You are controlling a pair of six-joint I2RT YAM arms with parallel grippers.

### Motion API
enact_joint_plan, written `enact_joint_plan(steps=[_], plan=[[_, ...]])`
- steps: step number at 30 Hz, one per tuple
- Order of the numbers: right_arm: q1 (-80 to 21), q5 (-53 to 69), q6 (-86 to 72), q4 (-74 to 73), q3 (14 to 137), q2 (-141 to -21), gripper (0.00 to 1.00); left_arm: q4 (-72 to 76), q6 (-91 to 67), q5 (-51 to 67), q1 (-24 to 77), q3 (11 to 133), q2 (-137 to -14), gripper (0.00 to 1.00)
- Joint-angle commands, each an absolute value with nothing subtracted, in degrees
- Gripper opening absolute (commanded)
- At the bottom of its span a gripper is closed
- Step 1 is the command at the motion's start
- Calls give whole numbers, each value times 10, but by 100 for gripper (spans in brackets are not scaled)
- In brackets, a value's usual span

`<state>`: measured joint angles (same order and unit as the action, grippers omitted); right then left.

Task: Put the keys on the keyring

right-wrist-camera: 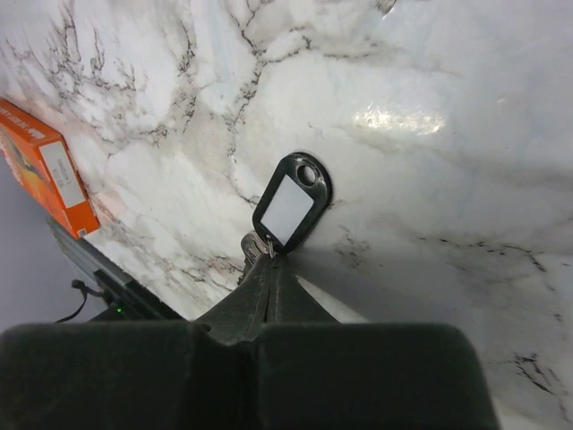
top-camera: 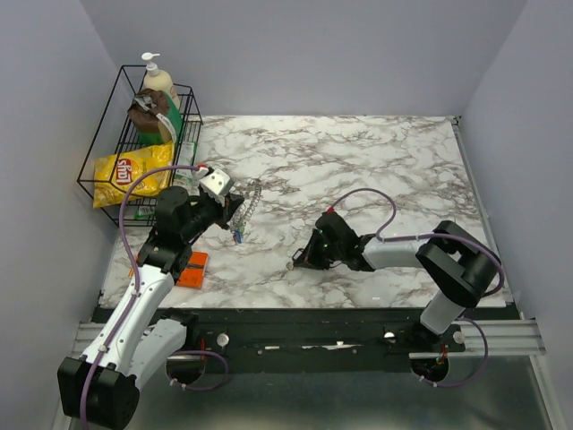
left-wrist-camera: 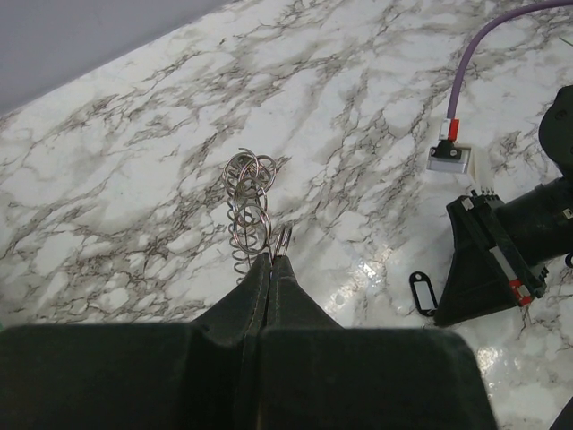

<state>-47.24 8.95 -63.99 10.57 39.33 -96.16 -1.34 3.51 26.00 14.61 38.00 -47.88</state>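
Note:
The keyring is a string of silvery wire rings held up above the marble table. My left gripper is shut on its near end, with one thin ring poking out between the tips. In the top view the keyring runs away from the left gripper, and a small blue-headed key is at its near end. A black key tag with a white insert lies flat on the table. My right gripper is shut on the little metal loop at the tag's end, with a silvery piece beside it. In the top view the right gripper is low on the table.
A black wire basket at the back left holds a yellow chips bag and a pump bottle. An orange box lies by the left arm, and the same orange box is near the table's front edge. Grey walls close in three sides.

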Motion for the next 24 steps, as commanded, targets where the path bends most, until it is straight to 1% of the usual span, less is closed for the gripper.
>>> enact_joint_plan(steps=[1,6,12,17,24], plan=[[-469,20,-575,83,381,-923,0,17,48,283,143,381,-464,0],[-470,21,-487,76,381,-863,0,4,65,299,143,385,-457,0],[-469,59,-363,67,388,-808,0,-13,76,337,144,390,-452,0],[-469,109,-259,68,386,-746,0,-34,94,381,147,403,-454,0],[-471,191,-141,58,403,-669,0,-62,117,396,166,424,-463,0]])
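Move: The right hand's shut fingers already grip the little ring of the black key tag, which lies on the table about 2 cm to their left and 1 cm below. The keyring in the left hand is some 8 cm ahead, 11 cm left and 19 cm above the right hand; the orange box lies about 24 cm left and 2 cm nearer the base. From the left hand, the tag is roughly 8 cm back, 10 cm right and 23 cm down. Keeping its pinch on the tag's ring, the right hand lifts the black key tag off the table and carries it up about 13 cm, almost straight, towards the height of the keyring, while the wrist turns some 50 degrees so that the fingers end pointing left and less steeply down. The left hand keeps its hold on the keyring and eases it back and to the right, towards the rising tag, swinging clockwise a little and gathering pace. ##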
